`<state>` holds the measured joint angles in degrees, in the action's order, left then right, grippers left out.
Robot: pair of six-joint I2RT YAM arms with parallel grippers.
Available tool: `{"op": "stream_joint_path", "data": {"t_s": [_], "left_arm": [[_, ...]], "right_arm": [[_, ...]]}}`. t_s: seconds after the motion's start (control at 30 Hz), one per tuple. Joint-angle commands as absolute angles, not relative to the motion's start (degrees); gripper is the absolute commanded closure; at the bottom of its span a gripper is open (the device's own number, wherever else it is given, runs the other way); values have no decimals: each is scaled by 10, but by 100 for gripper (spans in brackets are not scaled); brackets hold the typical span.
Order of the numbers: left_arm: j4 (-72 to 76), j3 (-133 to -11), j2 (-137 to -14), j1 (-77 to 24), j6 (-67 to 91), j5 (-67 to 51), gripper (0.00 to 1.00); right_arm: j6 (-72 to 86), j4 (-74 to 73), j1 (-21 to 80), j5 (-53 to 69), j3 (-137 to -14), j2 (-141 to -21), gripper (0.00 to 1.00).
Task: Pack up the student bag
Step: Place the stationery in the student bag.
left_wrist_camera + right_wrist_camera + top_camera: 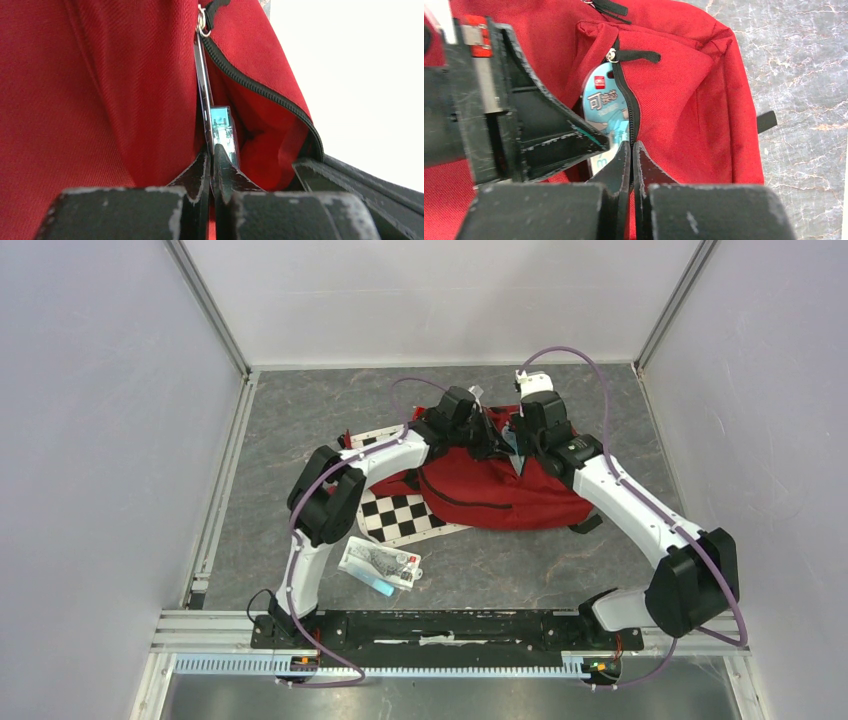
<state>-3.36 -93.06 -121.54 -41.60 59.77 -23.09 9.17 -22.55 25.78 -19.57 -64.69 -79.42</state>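
Observation:
The student bag (pixel 490 495) is a red backpack lying in the middle of the table, its zip pocket open at the far end. My left gripper (pixel 483 435) is shut on a flat blue-printed card package (pixel 604 107), which stands on edge in the pocket mouth. In the left wrist view the package (pixel 221 127) shows edge-on between red fabric (pixel 100 100) and the black zipper (pixel 260 90), just past my left gripper (pixel 212 152). My right gripper (pixel 631 147) is shut on the zipper edge of the pocket (pixel 626 100), right beside the left fingers (pixel 549 135).
A black-and-white checkerboard sheet (pixel 400 515) lies partly under the bag's near left side. A clear plastic packet of small items (pixel 380 565) lies in front of it, near the left arm. Grey walls close off the table at left, right and back.

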Motion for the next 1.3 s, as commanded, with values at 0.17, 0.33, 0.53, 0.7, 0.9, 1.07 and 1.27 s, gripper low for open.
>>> {"op": "stream_joint_path", "data": {"t_s": [0.17,0.33,0.53,0.7,0.9,1.07,1.27], "left_arm": [[52,-984,-1286,-451,677,-227,98],[73,-1023,-1316,-469,694,-191,98],[24,-1056,-1334,-483,664,-202,97],[-28,-1032,-1299,-479,619,-171,76],[-53,-994,-1242,-471,572,-136,58],[-58,-922,-1165,-457,534,-98,40],[-69,-837,-1044,-451,454,-7,15]], "right_arm": [[103,-150,255,-195,-638,-769,100],[102,-143,255,-198,-623,-768,100],[102,-137,255,-205,-607,-767,100],[104,-137,251,-217,-597,-760,100],[106,-137,240,-212,-580,-740,100],[113,-140,231,-201,-567,-721,100],[113,-143,225,-197,-553,-706,100]]}}
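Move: The blister-packed stationery in the left fingers is already partly in the student bag's open pocket; the pocket mouth's middle is about 3 cm to that hand's right, 1 cm ahead and 3 cm lower. The zip pull is roughly 6 cm ahead of it, 3 cm right and 2 cm up; the zip edge pinched by the right hand is 1 cm ahead, 3 cm right and 4 cm up. From the right hand, the mouth's middle is about 2 cm left, level fore and aft, 5 cm down. The stationery pack is pushed deeper into the pocket by the left hand, which drives about 7 cm to the right and some 2.5 cm down; its fingers then open wide, let go and back out leftward and up. The closed right hand keeps pinching the zip edge, sinks about a centimetre, then eases a little right and back. ##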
